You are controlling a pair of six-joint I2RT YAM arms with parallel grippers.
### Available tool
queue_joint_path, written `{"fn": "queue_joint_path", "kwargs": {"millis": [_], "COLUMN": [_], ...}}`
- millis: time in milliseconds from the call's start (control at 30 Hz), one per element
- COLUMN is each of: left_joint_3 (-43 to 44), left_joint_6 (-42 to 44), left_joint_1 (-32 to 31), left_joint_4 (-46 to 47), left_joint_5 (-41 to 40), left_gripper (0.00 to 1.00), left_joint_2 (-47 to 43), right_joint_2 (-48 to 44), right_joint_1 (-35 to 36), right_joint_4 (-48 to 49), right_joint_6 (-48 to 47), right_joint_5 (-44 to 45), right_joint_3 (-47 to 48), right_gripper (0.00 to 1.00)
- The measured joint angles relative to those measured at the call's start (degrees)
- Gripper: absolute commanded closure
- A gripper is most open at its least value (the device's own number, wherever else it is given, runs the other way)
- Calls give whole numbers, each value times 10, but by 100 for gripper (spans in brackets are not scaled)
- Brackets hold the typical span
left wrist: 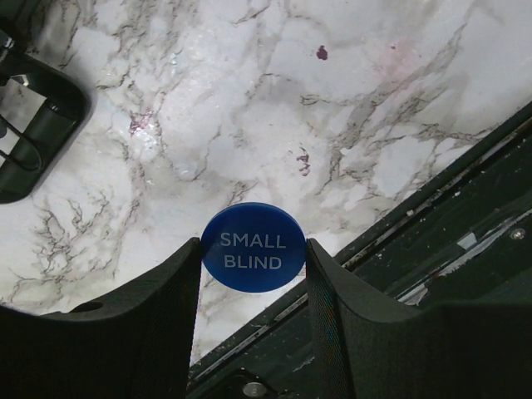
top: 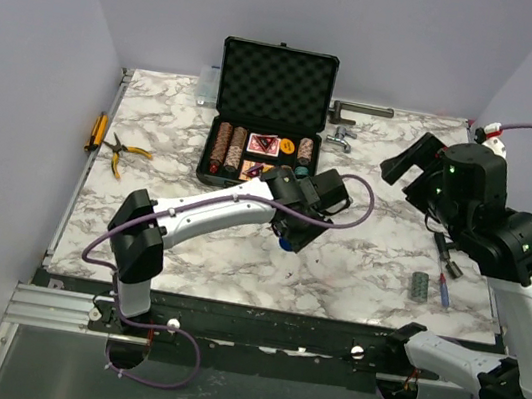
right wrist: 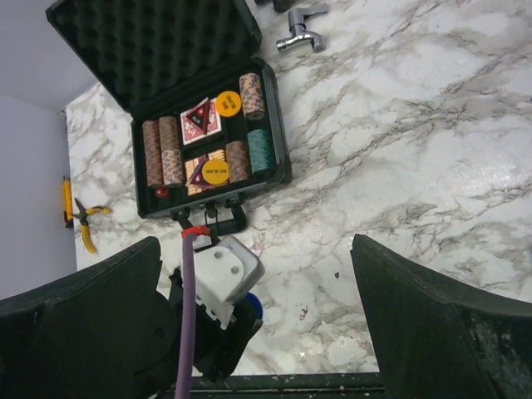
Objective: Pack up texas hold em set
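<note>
The black foam-lined case (top: 276,85) stands open at the back of the marble table, also seen in the right wrist view (right wrist: 158,41). Its tray holds brown chip stacks (right wrist: 152,154), a teal stack (right wrist: 260,148), red-backed cards (right wrist: 199,120), two yellow discs (right wrist: 229,103) and a red die (right wrist: 163,192). In front of the case, my left gripper (left wrist: 253,270) is shut on a blue "SMALL BLIND" disc (left wrist: 253,248), lifted a little off the table (top: 284,244). My right gripper (top: 408,163) hovers open and empty at the right, its fingers (right wrist: 91,316) wide apart.
Yellow-handled pliers (top: 124,150) and a yellow tool (top: 98,130) lie at the left edge. Metal fittings (top: 342,136) sit right of the case, with a clear box (top: 209,84) behind its left side. A stack of grey-green chips (top: 420,286) and a pen (top: 444,289) lie near the right arm.
</note>
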Motion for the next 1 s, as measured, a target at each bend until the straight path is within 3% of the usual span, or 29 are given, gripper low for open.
{"fn": "queue_joint_path", "kwargs": {"millis": [400,1000], "left_joint_3": [65,269], "left_joint_6": [-2,-89], "left_joint_1": [122,249], "left_joint_4": [-4,-35], "left_joint_5": [1,52], "left_gripper": [65,66], "left_joint_2": [6,154], "right_joint_2": [7,0], "right_joint_1": [0,0], "right_joint_4": [48,76], "right_joint_6": [-3,17], "right_joint_5": [29,32], "right_joint_3": [-23,-75], "right_gripper": [0,0]}}
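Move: The left hand, already pinching the blue SMALL BLIND disc, is bound for the open case, whose middle is about 25 cm ahead, 9 cm left and 9 cm below. In its front part, the yellow BIG BLIND disc lies some 21 cm ahead, 7 left; the green chips are about 22 ahead, 1 right; the handle is 13 ahead, 9 left. From the right hand the case lies roughly 19 cm ahead, 27 left and 31 below. Keeping its pinch on the blue disc, the left hand sweeps quickly forward about 18 cm to the front part of the case, with some 4 cm to the left, rising about 5 cm on the way and easing down slightly at the end. The wrist turns about 30 degrees counter-clockwise. The right hand, empty and wide open, edges a couple of centimetres forward and down. ##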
